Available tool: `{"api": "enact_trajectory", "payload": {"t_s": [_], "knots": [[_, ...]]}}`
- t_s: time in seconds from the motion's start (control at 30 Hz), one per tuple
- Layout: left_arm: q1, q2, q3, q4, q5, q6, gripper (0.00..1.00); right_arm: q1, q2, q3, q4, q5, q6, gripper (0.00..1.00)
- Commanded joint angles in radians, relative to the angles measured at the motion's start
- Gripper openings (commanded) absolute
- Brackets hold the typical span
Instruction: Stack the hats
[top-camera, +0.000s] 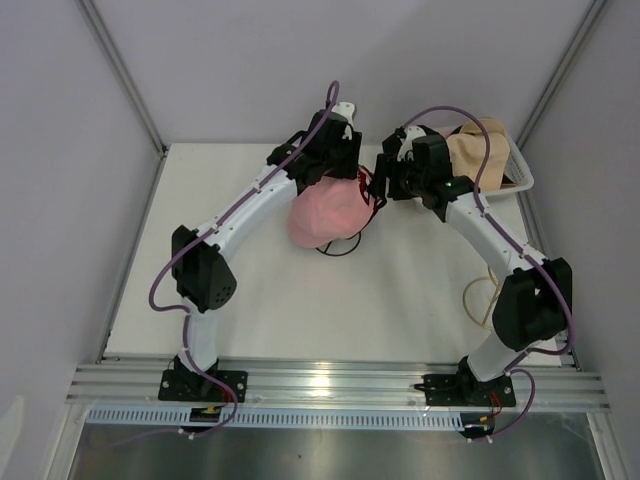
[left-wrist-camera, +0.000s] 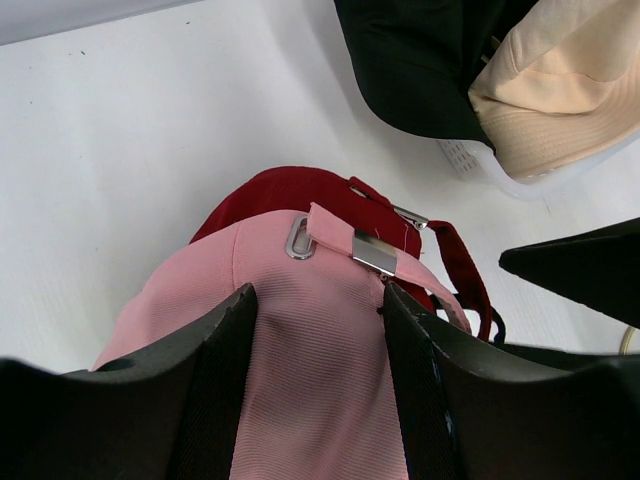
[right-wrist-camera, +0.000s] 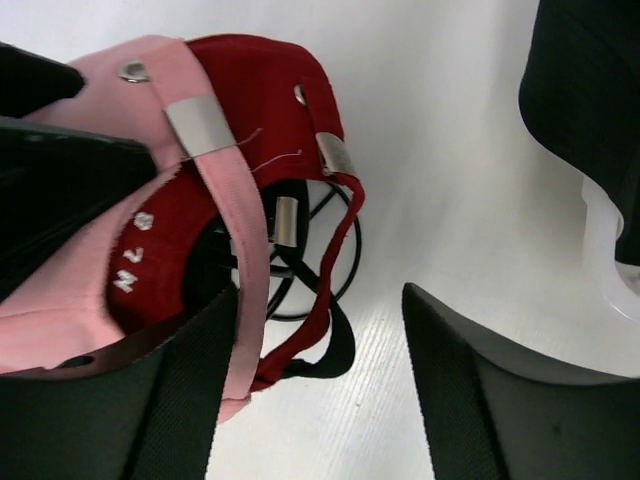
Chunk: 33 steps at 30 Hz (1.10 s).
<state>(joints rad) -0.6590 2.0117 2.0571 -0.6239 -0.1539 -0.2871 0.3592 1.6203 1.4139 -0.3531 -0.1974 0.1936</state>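
A pink cap (top-camera: 325, 215) lies at the table's middle on top of a red cap (left-wrist-camera: 280, 190), whose rim shows from under it. My left gripper (left-wrist-camera: 318, 292) is part open, its fingers on either side of the pink cap's back panel, just below its metal buckle. My right gripper (right-wrist-camera: 318, 292) hovers open at the caps' back straps, the red and black ones between its fingers; the pink strap (right-wrist-camera: 215, 170) hangs against its left finger. A black hat (left-wrist-camera: 410, 60) and a tan hat (left-wrist-camera: 560, 90) sit in the white basket (top-camera: 520, 175) at the far right.
The round base of a black wire stand shows on the table under the caps' straps. A beige cable loop (top-camera: 478, 300) lies near the right arm. The basket's rim (right-wrist-camera: 605, 260) is close on the right gripper's right side. Grey walls enclose the table.
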Motion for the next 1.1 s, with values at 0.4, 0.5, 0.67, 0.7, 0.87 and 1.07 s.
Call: {"api": "enact_trajectory", "payload": {"t_s": [0.4,0.5,0.67,0.7,0.87,1.07], "knots": [[0.018,-0.076,-0.041,0.032,0.083,-0.021,0.68,0.020,0.184,0.134,-0.144,0.196,0.026,0.07],[0.036,-0.083,-0.051,0.020,0.086,-0.040,0.77,0.030,0.227,0.152,-0.168,0.227,0.032,0.07],[0.096,-0.209,-0.199,0.114,0.096,-0.093,0.92,0.038,0.273,0.152,-0.178,0.222,0.040,0.06],[0.107,-0.273,-0.230,0.140,0.102,-0.096,0.92,0.038,0.288,0.158,-0.181,0.220,0.043,0.06],[0.186,-0.421,-0.429,0.203,0.074,-0.138,0.93,0.043,0.311,0.181,-0.211,0.211,0.038,0.07],[0.335,-0.596,-0.649,0.331,0.146,-0.225,0.98,0.058,0.346,0.192,-0.245,0.225,0.029,0.08]]}}
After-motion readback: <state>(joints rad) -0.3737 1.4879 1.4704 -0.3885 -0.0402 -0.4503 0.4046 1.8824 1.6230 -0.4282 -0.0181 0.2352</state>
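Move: The pink hat's back strap, with the red hat's strap just beneath, lies roughly 3 cm ahead of the right hand, 1 cm left and 4 cm below; the pink hat's middle is some 10 cm left, 5 cm back and 8 cm below. The black hat waits about 9 cm right and 9 cm ahead, 8 cm lower. From the left hand, already on the pink crown, the strap is about 4 cm right, 2 cm back and 4 cm below. Right hand reaches 7 cm forward-down, pinching both hats' straps; the left opens and swings off 15 cm left. ##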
